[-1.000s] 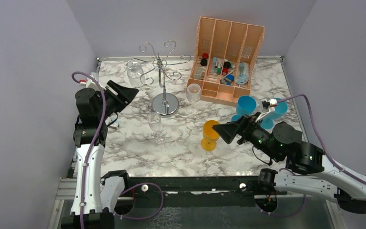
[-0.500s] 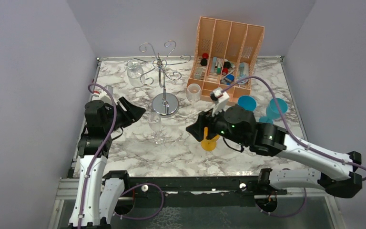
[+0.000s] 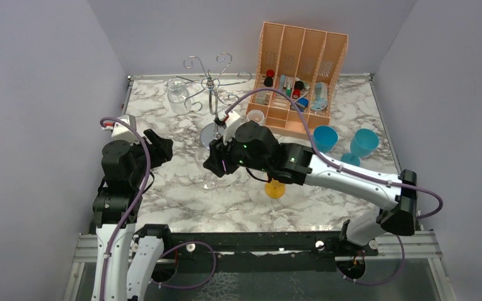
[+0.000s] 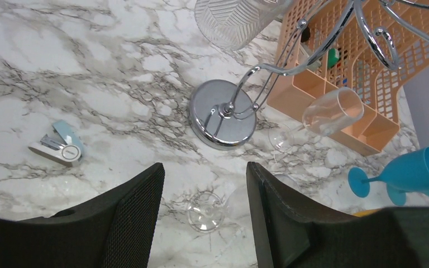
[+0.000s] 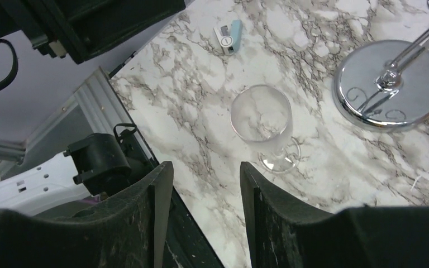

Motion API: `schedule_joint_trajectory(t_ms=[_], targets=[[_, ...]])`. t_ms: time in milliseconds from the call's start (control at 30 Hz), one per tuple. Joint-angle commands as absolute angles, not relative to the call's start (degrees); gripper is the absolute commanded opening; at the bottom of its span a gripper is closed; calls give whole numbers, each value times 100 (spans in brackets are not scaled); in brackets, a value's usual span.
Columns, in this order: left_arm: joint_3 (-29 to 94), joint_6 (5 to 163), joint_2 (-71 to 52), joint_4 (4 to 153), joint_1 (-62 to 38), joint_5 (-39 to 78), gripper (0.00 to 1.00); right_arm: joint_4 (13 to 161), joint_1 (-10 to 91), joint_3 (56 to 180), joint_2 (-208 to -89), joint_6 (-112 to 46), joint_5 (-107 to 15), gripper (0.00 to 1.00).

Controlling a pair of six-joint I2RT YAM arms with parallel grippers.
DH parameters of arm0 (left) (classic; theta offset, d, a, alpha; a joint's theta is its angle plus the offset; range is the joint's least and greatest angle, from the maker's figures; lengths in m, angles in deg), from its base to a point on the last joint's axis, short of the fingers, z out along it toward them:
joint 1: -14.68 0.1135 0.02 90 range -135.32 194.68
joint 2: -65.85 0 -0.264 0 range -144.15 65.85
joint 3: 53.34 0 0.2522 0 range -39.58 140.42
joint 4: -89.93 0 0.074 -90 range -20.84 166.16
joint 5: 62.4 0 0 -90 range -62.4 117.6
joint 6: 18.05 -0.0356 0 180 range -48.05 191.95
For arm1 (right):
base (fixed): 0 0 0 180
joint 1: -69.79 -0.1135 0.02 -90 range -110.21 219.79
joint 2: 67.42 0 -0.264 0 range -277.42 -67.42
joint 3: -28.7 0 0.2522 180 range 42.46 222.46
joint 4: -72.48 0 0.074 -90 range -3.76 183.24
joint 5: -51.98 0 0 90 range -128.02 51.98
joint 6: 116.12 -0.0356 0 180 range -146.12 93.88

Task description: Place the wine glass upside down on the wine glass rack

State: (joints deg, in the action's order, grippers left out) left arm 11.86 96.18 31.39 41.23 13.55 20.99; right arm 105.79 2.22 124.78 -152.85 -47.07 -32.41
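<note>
A clear wine glass (image 3: 206, 168) stands upright on the marble, just in front of the rack's base. The wine glass rack (image 3: 214, 94) is silver wire with a round disc base (image 4: 222, 114) and scroll arms. My right gripper (image 3: 211, 164) hovers over the glass, open; in its wrist view the glass (image 5: 261, 119) lies ahead of the empty gap between the fingers (image 5: 205, 187). My left gripper (image 3: 162, 148) is open to the left of the glass. The glass's foot (image 4: 205, 214) shows below the gap between its fingers (image 4: 205, 187), untouched.
An orange slotted organiser (image 3: 298, 75) stands at the back right. Two blue goblets (image 3: 324, 138) (image 3: 364, 143) and an orange goblet (image 3: 275, 189) stand to the right. A ribbed glass (image 3: 177, 89), a small clear cup (image 3: 255, 117) and a small blue-white stapler (image 4: 58, 146) are nearby.
My right arm has swung left from beside the blue goblets, over the orange goblet, to the clear wine glass, its jaws narrowing. The left gripper pulled back slightly to the left.
</note>
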Motion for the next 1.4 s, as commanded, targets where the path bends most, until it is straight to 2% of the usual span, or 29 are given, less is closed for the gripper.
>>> schedule_joint_trajectory(t_ms=[0, 300, 567, 800, 933, 1000, 1167, 1367], targets=[[1336, 9275, 3321, 3891, 1233, 2903, 60, 10394, 203, 13035, -15758, -4435, -3431, 50], [1336, 9132, 3483, 3802, 1023, 3451, 61, 10619, 201, 13723, -16732, -4220, -3333, 50], [1390, 9109, 3509, 3754, 935, 3486, 62, 11058, 202, 14229, -17361, -3587, -2918, 49], [1406, 9204, 3542, 3753, 897, 3541, 63, 11488, 196, 14444, -17685, -3327, -2797, 40], [1416, 9210, 3518, 3767, 897, 3499, 63, 11492, 196, 14347, -17603, -3259, -2815, 32], [1458, 9185, 3480, 3767, 897, 3435, 63, 11495, 203, 14197, -17447, -3217, -2748, 26], [1493, 9218, 3321, 3966, 888, 2890, 63, 11366, 195, 13640, -16878, -3174, -2418, 2], [1254, 9100, 3178, 4786, 887, 1685, 63, 10768, 252, 12937, -15867, -3221, -2645, 1]])
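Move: Ahead and to the left of the right hand stands the clear wine glass, about 7 cm out, 5 cm left and 17 cm below, its mouth upward. The wine glass rack's base is roughly 16 cm beyond that glass and 3 cm to its right. A second clear glass stands some 12 cm farther out and 15 cm right of it, and the orange goblet 24 cm to its right and 3 cm nearer. From the left hand the wine glass is about 12 cm right, level to slightly ahead, 17 cm below. Reaching left, forward and down to the wine glass, the right hand travels about 6 cm left, 4 cm out and 8 cm down, rolling some 20 degrees as its half-open fingers come over the rim. They close and pinch the near wall of the bowl at the rim, then draw the glass back right about 4 cm, slightly back and up. The empty left hand eases 2.5 cm left and comes back. ##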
